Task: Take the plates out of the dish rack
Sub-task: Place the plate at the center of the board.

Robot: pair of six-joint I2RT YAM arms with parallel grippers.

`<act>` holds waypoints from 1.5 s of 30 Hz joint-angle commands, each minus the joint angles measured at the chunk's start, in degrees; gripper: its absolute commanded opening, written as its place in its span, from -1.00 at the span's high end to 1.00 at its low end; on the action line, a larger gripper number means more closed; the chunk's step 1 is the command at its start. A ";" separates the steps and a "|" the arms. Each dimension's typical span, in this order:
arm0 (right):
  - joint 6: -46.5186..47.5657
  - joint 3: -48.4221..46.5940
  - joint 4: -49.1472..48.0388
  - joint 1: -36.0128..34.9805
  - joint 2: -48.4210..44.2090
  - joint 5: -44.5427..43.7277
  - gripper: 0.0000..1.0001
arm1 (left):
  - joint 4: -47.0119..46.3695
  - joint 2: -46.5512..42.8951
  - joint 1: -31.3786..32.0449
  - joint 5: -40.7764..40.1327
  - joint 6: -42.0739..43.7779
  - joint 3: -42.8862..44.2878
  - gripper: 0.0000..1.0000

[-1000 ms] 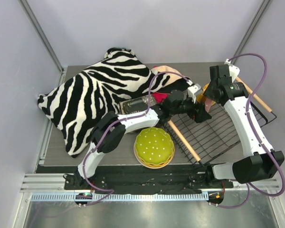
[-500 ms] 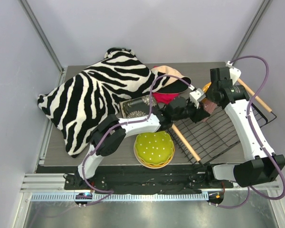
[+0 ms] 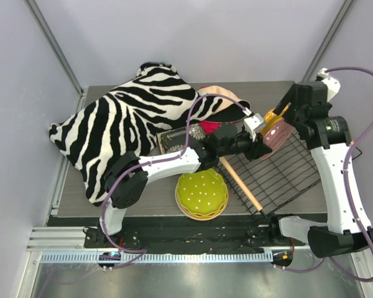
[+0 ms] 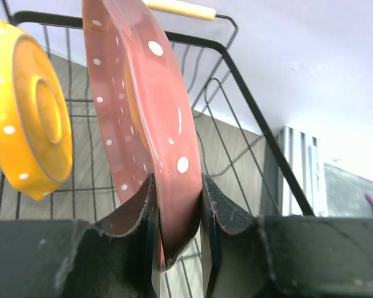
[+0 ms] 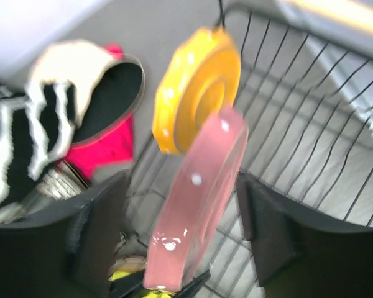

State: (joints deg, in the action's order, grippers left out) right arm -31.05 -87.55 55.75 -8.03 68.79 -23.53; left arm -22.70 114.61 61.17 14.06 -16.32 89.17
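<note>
My left gripper (image 4: 177, 183) is shut on the lower rim of a round pink dotted plate (image 4: 140, 105), which stands on edge over the black wire dish rack (image 3: 286, 177). From above, this gripper (image 3: 263, 146) reaches in from the left with the pink plate (image 3: 277, 133). My right gripper (image 5: 183, 186) is open, with its fingers (image 5: 267, 230) wide on either side of the same plate (image 5: 196, 205) and clear of it. An orange dotted plate (image 5: 199, 87) stands upright in the rack just behind. A yellow-green plate (image 3: 202, 190) lies on the table left of the rack.
A zebra-striped cushion (image 3: 121, 124) covers the table's left half. A peach hat (image 3: 227, 99) and a bright pink item (image 3: 212, 128) lie behind my left arm, beside a dark square plate (image 3: 176, 139). The rack's wooden handle (image 3: 239, 182) runs along its left side.
My left gripper has shut on the pink plate. My right gripper, which held the plate, has opened and drawn back up and to the right.
</note>
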 commanded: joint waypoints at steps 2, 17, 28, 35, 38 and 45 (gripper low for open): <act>3.54 -9.21 -0.11 1.61 -3.40 -2.92 -0.86 | -5.17 -7.11 0.44 4.04 2.60 2.77 1.00; 4.68 -11.07 -0.81 11.63 -2.35 6.39 -0.91 | 10.91 -30.04 0.88 -1.49 22.89 2.07 1.00; 2.66 -1.32 -6.70 11.99 -4.02 10.96 -0.91 | 35.95 -52.62 0.88 -24.95 29.15 -10.94 1.00; 1.43 2.03 -9.16 11.99 -4.19 13.07 -0.90 | 52.21 -59.15 0.88 -33.66 24.94 -14.73 1.00; 1.08 3.08 -9.86 11.99 -3.85 14.56 -0.90 | 58.72 -57.84 0.97 -33.93 22.03 -14.37 1.00; 1.25 4.05 -9.87 11.90 -4.72 13.77 -0.90 | 61.63 -55.81 2.29 -31.73 19.74 -18.41 1.00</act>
State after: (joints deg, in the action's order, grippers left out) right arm -29.28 -83.85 48.71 3.62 65.91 -9.72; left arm 43.88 58.70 62.41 -16.73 4.36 70.46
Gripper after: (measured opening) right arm 0.950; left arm 0.275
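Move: The pink plate is already in the left gripper. The green-topped stack at the center of the board lies about 23 cm left, 7 cm back and 22 cm below that hand; the rack's near wooden rail is 9 cm left, 4 cm back and 14 cm below it, and the black square plate 29 cm left, 12 cm ahead and 23 cm below. From the right hand, the yellow plate stands roughly 6 cm ahead, 3 cm left and 17 cm below. Keep the pink plate pinched in the left gripper and carry it about 33 cm left and slightly back, arcing some 20 cm up over the rack's near rail, then sinking beside the green-topped stack, rolling the fingers from level to slanting down and forward. Open the right gripper fully, lift it 10 cm clear while drifting right, then lower it again above the yellow plate. ##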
